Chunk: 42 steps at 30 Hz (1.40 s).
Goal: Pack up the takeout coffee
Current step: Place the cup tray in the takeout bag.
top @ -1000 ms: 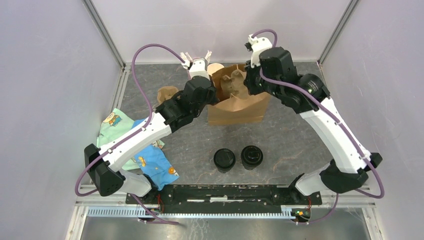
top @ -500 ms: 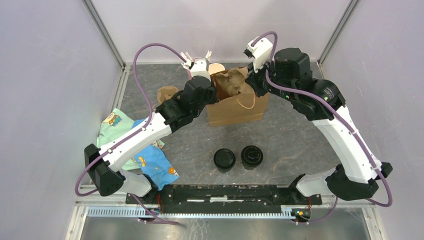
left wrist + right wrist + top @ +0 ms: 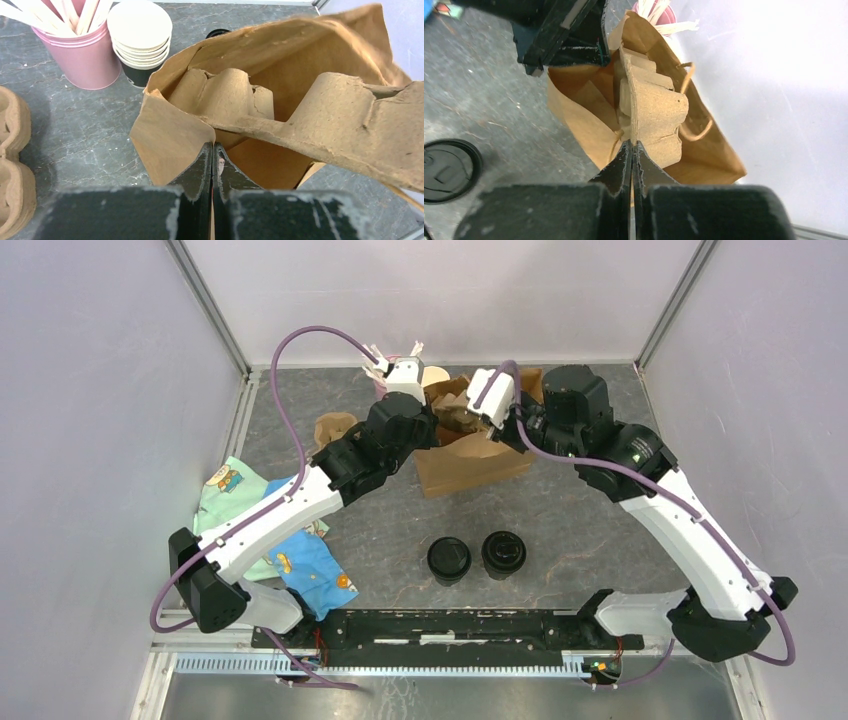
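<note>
Two takeout coffees, black cups with black lids (image 3: 449,560) (image 3: 503,553), stand on the table in front of the brown paper bag (image 3: 470,465). One lid (image 3: 445,170) shows at the right wrist view's left edge. My left gripper (image 3: 213,146) is shut on the bag's near-left rim (image 3: 170,135). A moulded cardboard cup carrier (image 3: 651,112) stands on edge in the bag's mouth, with my right gripper (image 3: 632,143) shut on its edge. The carrier (image 3: 345,130) fills much of the bag's opening, and the bag leans.
A pink cup of wooden stirrers (image 3: 85,55) and a stack of lidless cups (image 3: 140,37) stand behind the bag. Spare cardboard carriers (image 3: 335,428) lie to its left, colourful cloths (image 3: 270,530) at near left. Grey walls close three sides.
My right arm has turned above the bag, taking the carrier with it, and the bag has tilted. My left gripper has kept its hold on the rim.
</note>
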Each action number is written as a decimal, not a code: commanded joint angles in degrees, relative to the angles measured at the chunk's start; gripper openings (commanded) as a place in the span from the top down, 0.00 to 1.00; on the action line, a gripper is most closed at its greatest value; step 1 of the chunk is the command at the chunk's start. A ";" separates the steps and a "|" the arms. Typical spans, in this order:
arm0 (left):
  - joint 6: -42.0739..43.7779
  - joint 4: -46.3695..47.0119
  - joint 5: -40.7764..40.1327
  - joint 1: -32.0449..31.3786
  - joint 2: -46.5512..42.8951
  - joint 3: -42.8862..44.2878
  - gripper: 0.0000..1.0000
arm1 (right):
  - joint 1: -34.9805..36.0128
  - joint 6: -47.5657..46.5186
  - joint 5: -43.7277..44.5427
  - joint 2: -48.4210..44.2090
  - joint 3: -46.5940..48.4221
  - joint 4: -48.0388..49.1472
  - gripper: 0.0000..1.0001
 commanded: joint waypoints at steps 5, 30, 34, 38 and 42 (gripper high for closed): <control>1.75 3.14 2.06 -0.37 -1.59 -0.01 0.98 | 0.06 -18.07 0.02 -3.37 -2.68 2.73 1.00; -1.77 1.50 2.12 -0.67 -2.31 0.57 0.98 | -0.80 19.47 5.19 4.97 1.85 -3.30 1.00; -2.90 0.82 2.11 -0.67 -2.80 0.25 0.98 | -2.49 30.22 7.00 7.60 4.86 -8.78 1.00; -3.96 0.36 3.03 -0.71 -3.10 -0.10 0.98 | -6.11 38.66 4.26 7.14 3.53 -9.33 1.00; -4.81 0.28 3.68 -0.75 -3.37 -0.09 0.98 | -11.46 45.59 -1.42 5.29 -1.92 -6.14 1.00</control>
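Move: The right hand already pinches the cup tray, part of it in the takeout bag; the middle of the bag's mouth lies about 5 cm ahead, 1 cm left and 8 cm below that hand. The two lidded cups stand about 15 cm back and 32 cm below it, one level sideways, the other 8 cm left; the paper cup stack is some 15 cm ahead, 10 cm left and 29 cm lower. From the left hand, shut on the bag's left rim, the mouth's middle is about 2 cm ahead and 9 cm right, level. Keeping its pinch on the cup tray, the right hand lowers it about 6 cm into the bag's mouth: a small drift right and a roughly 15-degree rock back, then the drop, easing forward a couple of centimetres as the fingers tip down and swing clockwise some 30 degrees from the starting pose, with a last drift right. The left hand keeps holding the rim almost in place. ##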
